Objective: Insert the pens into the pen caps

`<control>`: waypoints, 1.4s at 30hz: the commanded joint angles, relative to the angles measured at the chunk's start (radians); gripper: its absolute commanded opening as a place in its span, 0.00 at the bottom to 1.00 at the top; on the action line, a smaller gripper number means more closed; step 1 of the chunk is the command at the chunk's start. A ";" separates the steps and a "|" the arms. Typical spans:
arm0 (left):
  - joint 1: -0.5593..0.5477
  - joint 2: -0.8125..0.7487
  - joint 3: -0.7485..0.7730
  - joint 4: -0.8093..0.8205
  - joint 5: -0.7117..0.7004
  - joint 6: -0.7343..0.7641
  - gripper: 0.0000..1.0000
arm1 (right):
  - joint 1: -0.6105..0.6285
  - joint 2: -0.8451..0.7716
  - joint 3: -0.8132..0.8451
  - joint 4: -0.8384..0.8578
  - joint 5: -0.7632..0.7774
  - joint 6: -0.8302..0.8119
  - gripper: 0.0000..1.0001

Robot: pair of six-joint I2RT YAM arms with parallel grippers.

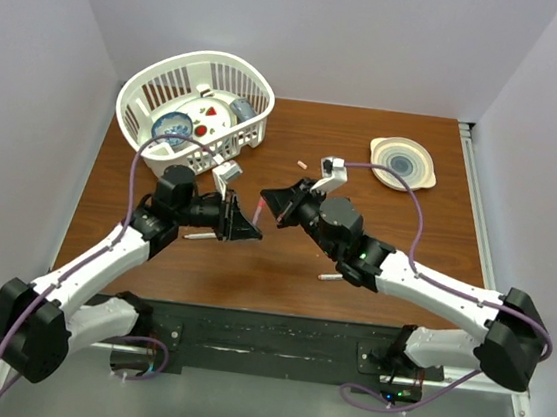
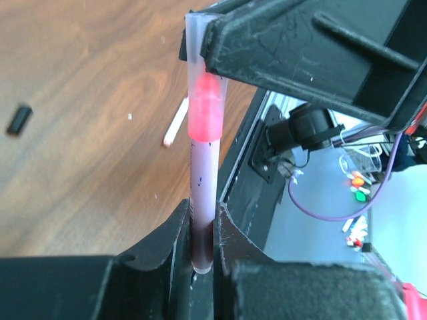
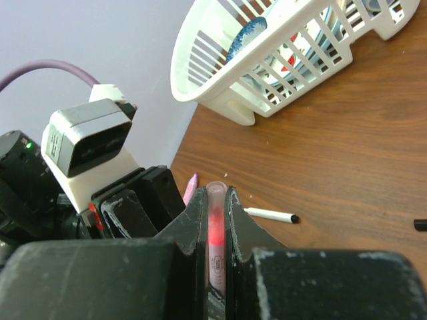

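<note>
A lilac pen [image 2: 203, 180] stands between my two grippers above the table. My left gripper [image 2: 202, 217] is shut on its rear end. The pen's pink tip sits inside a pale translucent pen cap [image 2: 202, 100], and my right gripper [image 3: 215, 193] is shut on that cap [image 3: 215, 223]. From above, the left gripper [image 1: 249, 227] and the right gripper [image 1: 271, 203] face each other nose to nose at mid-table. A white pen [image 3: 270, 215], a pink pen [image 3: 191, 188] and a black cap [image 2: 19, 120] lie loose on the wood. Another white pen [image 2: 175, 122] lies nearer the front edge.
A white basket [image 1: 195, 98] holding dishes stands at the back left. At the back right is a small plate [image 1: 402, 162]. A tiny pink cap [image 1: 302, 164] lies behind the grippers. White walls close in both sides, and the black base rail [image 1: 263, 343] runs along the front.
</note>
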 commanded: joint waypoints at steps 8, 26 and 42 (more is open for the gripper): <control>0.058 -0.235 -0.057 0.175 -0.208 0.046 0.61 | -0.007 0.091 0.402 -0.626 -0.215 -0.189 0.00; 0.058 -0.276 0.058 -0.249 -0.576 0.178 0.99 | -0.342 0.330 0.396 -0.809 -0.185 -0.353 0.00; 0.058 -0.367 0.062 -0.310 -0.771 0.162 1.00 | -0.460 0.722 0.601 -0.849 -0.140 -0.276 0.03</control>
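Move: The right hand's fingers are already on the cap and the left's on the lower body of the joined pen, whose middle is about 4 cm above the left hand and 2 cm ahead. The bare table spot it is taken to lies roughly 12 cm ahead, 12 cm right and 25 cm below the right hand. At table height, from that hand, the black cap is some 7 cm ahead and 4 cm right, the right marker about 6 cm back and 23 cm right. Rising a few centimetres together, the hands part: the left opens wide and lets go of the pen body, then sinks back and draws off left about 11 cm and somewhat forward. The right keeps its pinch on the cap, swings forward and right past the black cap and down about 25 cm to low over the table, its wrist tilting some 60 degrees until the fingers point mostly down. ##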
